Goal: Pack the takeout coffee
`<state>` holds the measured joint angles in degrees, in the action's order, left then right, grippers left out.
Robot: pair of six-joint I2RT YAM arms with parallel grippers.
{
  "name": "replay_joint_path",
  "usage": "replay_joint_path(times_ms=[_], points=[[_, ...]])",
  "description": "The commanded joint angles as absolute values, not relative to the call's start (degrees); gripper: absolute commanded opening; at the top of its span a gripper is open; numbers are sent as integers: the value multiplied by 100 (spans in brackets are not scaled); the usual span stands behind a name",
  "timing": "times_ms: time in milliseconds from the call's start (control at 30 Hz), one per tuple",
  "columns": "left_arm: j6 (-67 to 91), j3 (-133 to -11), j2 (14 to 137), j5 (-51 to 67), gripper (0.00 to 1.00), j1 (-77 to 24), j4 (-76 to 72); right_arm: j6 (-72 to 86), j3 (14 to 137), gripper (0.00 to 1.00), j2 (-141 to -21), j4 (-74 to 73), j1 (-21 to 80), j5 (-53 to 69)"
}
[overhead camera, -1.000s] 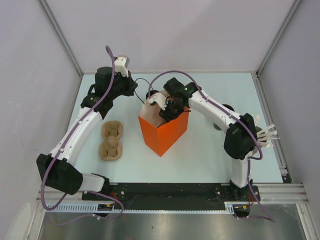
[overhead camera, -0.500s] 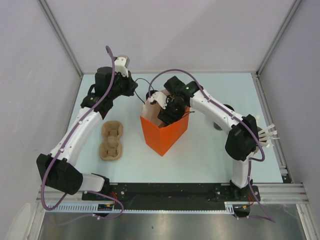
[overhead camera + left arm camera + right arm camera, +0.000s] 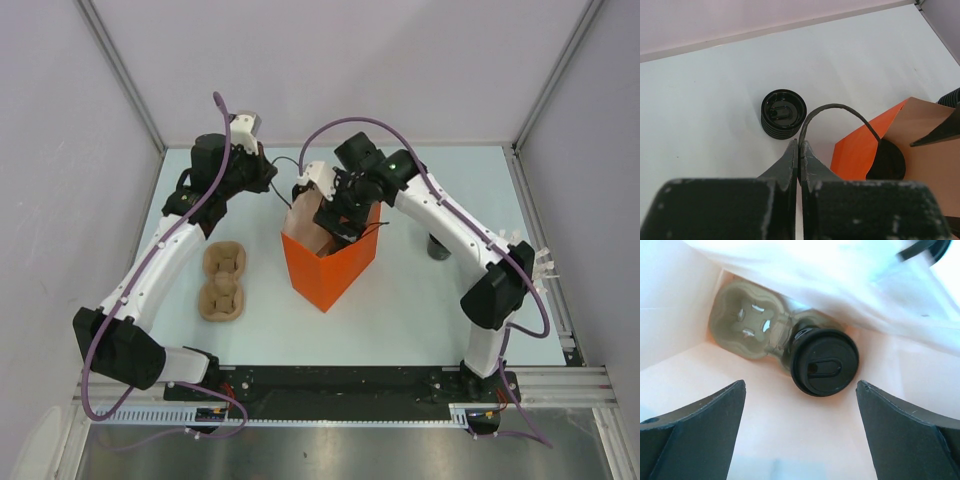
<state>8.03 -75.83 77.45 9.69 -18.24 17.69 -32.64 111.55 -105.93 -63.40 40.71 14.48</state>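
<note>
An orange paper bag [image 3: 328, 265] stands open mid-table. Inside it, the right wrist view shows a takeout coffee [image 3: 825, 361], black with a round lid, seated in a brown pulp tray [image 3: 746, 322] on the bag floor. My right gripper [image 3: 801, 384] hangs open above that cup without touching it, just over the bag mouth [image 3: 340, 215]. My left gripper [image 3: 799, 145] is shut on the bag's thin black handle loop [image 3: 835, 111], behind the bag's left corner [image 3: 272, 183]. A second black cup [image 3: 783, 113] stands on the table behind the bag, and a third [image 3: 437, 247] to its right.
Another brown pulp cup tray [image 3: 222, 281] lies on the table left of the bag. White sticks [image 3: 543, 262] poke out behind my right arm's elbow at the table's right edge. Enclosure walls rise on three sides.
My right gripper has opened wide and let go of the cup, which now sits in the tray inside the bag; the gripper has lifted slightly. The left gripper still grips the handle.
</note>
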Motion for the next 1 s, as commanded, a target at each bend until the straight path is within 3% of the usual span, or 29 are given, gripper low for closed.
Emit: replay_joint_path(times_ms=[0,267,567,967], points=[[765,-7655,7611,1046,1,-1872,1652,-3331,11645,96,-10090,-6548,4104,1556],[738,-7743,7620,1116,2,-1925,1696,-3217,11663,96,-9370,-6407,3710,1345],[589,-7840,7673,1292,4,-2083,1793,-2805,11251,95,-8491,-6118,2321,1547],[475,-7901,7664,1547,6,-2267,1793,-2874,9520,94,-7094,-6003,695,1924]])
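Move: The open right hand is inside the bag's mouth, with the packed coffee about 11 cm beneath it and the bag's middle some 3 cm back, 3 cm left and 6 cm below. The cup stack is about 24 cm right, 3 cm ahead and 13 cm lower; the straw holder about 34 cm right and 10 cm back. From the left hand, pinching a handle, the bag's middle lies about 14 cm right, 11 cm back and 14 cm below. Right hand, open, rises some 14 cm, swings 22 cm right towards the cup stack; left, keeping handle, follows 4 cm. ##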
